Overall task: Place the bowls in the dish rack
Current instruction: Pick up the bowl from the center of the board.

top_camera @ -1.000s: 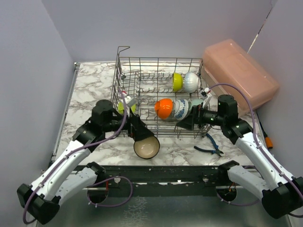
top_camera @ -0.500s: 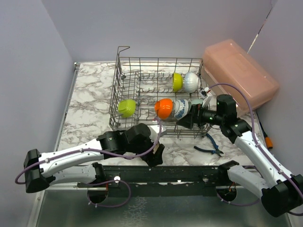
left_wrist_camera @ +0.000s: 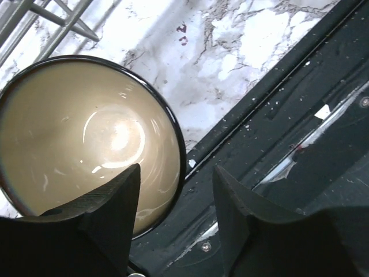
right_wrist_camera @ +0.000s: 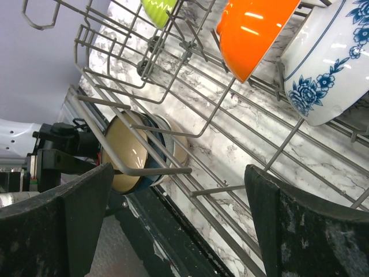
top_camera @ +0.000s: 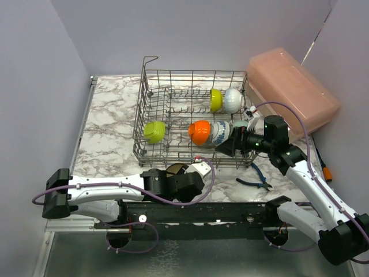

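Observation:
A beige bowl with a dark rim (left_wrist_camera: 86, 144) sits on the marble just outside the front wall of the dish rack (top_camera: 173, 153), near the table's front edge. My left gripper (left_wrist_camera: 176, 168) straddles its rim, one finger over the inside and one outside, with a gap on each side. From above the beige bowl (top_camera: 174, 169) is mostly hidden under the left gripper (top_camera: 181, 176). In the rack stand a lime green bowl (top_camera: 154, 131), an orange bowl (top_camera: 200, 132), a blue-patterned bowl (top_camera: 219, 133), a yellow-green bowl (top_camera: 215, 99) and a white bowl (top_camera: 233, 100). My right gripper (top_camera: 226, 147) hangs open and empty at the rack's front right.
A pink translucent box (top_camera: 291, 92) stands at the back right. Blue-handled pliers (top_camera: 253, 182) lie on the marble by the right arm. A black rail (top_camera: 230, 210) runs along the table's front edge. Grey walls close in both sides.
The left arm has dropped low along the table's front edge, and its jaws have narrowed around the beige bowl's rim. The right arm has barely moved.

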You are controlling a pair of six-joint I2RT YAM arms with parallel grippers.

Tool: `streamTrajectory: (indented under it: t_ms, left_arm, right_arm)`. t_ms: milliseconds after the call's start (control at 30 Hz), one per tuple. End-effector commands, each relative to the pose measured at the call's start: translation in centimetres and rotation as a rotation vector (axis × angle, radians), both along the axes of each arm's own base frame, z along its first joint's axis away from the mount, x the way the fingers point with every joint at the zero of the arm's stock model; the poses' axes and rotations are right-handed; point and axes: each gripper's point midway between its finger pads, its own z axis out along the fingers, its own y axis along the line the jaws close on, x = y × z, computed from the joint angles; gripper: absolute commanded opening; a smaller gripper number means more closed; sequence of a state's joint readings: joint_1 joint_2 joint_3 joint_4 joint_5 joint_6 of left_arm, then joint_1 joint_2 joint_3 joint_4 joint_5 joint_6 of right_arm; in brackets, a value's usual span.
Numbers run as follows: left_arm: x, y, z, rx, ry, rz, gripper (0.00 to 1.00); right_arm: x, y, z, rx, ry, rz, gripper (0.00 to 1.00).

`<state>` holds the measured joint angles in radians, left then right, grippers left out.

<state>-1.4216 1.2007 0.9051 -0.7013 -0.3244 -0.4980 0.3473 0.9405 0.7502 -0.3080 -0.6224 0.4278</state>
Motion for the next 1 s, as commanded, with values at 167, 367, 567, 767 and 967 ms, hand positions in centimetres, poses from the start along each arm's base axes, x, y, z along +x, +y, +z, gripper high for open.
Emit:
streamTrajectory:
  t_ms: [167,367,567,767,967]
  left_arm:
    - [0.9,0.4,-0.1,0.046,-0.051,0.032,0.46]
    - [0.6,0.2,-0.5,0.064,-0.036,0.015,0.36]
    - [0.6,0.1,-0.9,0.079,-0.031,0.006,0.21]
    - [0.8,-0.2,0.1,0.075,-0.052,-0.016,0.0]
    - [0.8,-0.8,2.7,-0.005,-0.066,-0.025,0.0]
  right_arm:
    - [0.1,-0.5,0.5,-0.021,-0.028,-0.02,1.0]
    - [0.0,-0.5,0.7,-0.021,-0.035,-0.018,1.0]
    - [-0.1,-0.5,1.1,-0.017,-0.045,-0.02,1.0]
    - [0.0,-0.6,1.4,-0.013,-0.057,-0.023,1.0]
    - [-0.1,-0.6,1.8,-0.014,-0.068,-0.017,1.0]
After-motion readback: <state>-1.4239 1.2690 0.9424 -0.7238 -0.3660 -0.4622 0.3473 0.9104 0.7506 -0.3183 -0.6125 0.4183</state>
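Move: The tan bowl, top of a small stack, has its middle about 4 cm ahead of the left hand, 4 cm to its left and 4 cm below; its near-right rim runs between the open fingertips. The rack's near edge is some 9 cm straight ahead. Inside the rack, the orange bowl stands about 21 cm ahead and 4 cm right, the green bowl 21 cm ahead and 13 cm left. From the right hand the tan bowl lies roughly 10 cm back, 17 cm left and 12 cm lower. The left fingers, half open at first with one inside the bowl and one outside, pinch the tan bowl's near-right rim. The hand eases just under 1 cm forward, sinks about 1.5 cm over the rim while rolling some 5 degrees, shuts almost fully on the thin wall, then starts back up by about 1 cm. ##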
